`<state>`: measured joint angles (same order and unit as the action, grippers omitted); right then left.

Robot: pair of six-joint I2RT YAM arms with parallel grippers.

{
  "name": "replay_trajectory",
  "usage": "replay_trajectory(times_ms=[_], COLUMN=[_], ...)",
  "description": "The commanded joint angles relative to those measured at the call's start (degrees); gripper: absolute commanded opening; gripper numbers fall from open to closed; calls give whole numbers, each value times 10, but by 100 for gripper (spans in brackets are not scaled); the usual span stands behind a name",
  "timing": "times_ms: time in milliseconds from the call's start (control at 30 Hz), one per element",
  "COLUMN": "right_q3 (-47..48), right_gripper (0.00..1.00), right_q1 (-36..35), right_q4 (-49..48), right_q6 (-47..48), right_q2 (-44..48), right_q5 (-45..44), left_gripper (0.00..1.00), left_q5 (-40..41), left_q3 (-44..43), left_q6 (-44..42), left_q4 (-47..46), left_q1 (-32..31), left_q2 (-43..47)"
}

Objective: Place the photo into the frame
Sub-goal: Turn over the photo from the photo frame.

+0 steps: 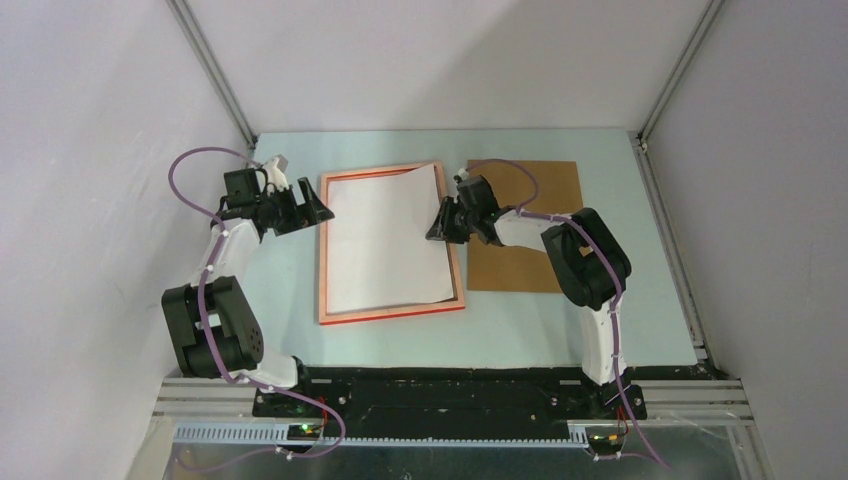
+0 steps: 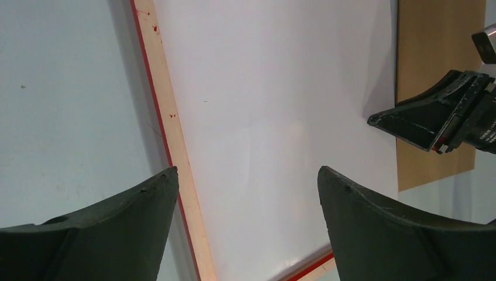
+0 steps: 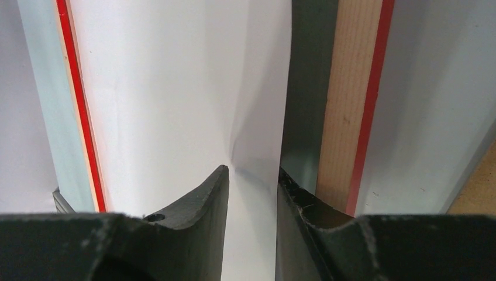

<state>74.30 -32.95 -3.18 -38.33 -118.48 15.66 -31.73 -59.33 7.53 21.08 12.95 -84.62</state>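
Note:
The frame (image 1: 325, 250) lies with its pale back up and a red rim showing. The photo (image 1: 385, 240) rests inside it, white back up, its right edge slightly lifted and creased near my right gripper (image 1: 437, 228). In the right wrist view that gripper (image 3: 251, 172) has its jaws a little apart, with the photo's (image 3: 175, 88) right edge between them, beside the frame's rail (image 3: 348, 117). My left gripper (image 1: 322, 212) hangs wide open over the frame's left rail (image 2: 166, 117) and the photo (image 2: 263, 117), holding nothing (image 2: 245, 175).
A brown backing board (image 1: 545, 185) lies flat to the right of the frame, partly under my right arm. It also shows in the left wrist view as the board (image 2: 438, 35). Grey walls close in on the table's left, right and far sides.

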Motion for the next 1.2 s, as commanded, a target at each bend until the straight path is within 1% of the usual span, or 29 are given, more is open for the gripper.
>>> replay_trajectory(times_ms=[0,333,667,833,1000,1067,1100,1167], right_q3=[22,31,41,41,39,30,21,8], right_gripper=[38,46,51,52,54,59,64,68], right_q1=[-5,-5,-6,-2,22,38,49,68], right_q4=[10,29,77,89,104,106,104,104], right_q6=[19,39,68,104,156,179,195,220], right_q2=[20,37,62,90,135,155,170,189], right_q5=[-17,-43,-79,-106,-129,-138,-140,-146], left_gripper=[93,93,93,94,94,95,96,97], left_q5=[-10,-12,-13,-9,-3,0,2,8], left_q3=[2,2,4,2,-8,-11,-13,-17], left_q6=[-2,-1,0,-2,-11,-17,-20,-29], left_q4=[-15,-15,-15,-16,-16,-16,-16,-16], left_q1=[5,5,5,5,3,-1,-3,-15], left_q2=[22,21,27,35,46,54,56,65])
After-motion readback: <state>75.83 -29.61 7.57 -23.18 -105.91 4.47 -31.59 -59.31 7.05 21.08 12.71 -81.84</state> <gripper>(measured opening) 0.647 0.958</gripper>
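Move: The right fingers are still around the right edge of the photo, which lies white side up in the frame. The photo's middle is roughly 9 cm to this hand's left, about level with it fore and aft, 3 cm below. The frame's right rail is some 4 cm to its right, the brown board about 19 cm right and 4 cm ahead. From the left hand, the photo's middle lies about 12 cm right, 2 cm ahead and 13 cm below. Open the right fingers steadily to release the photo's edge inside the frame, easing the hand right at first, then speed away up and to the right, with some forward travel: about 8 cm up and 7 cm right, across the right rail towards the brown board. Let the fingertips tilt up some 20 degrees. Start lifting the open left gripper barely 2 cm at the end. ##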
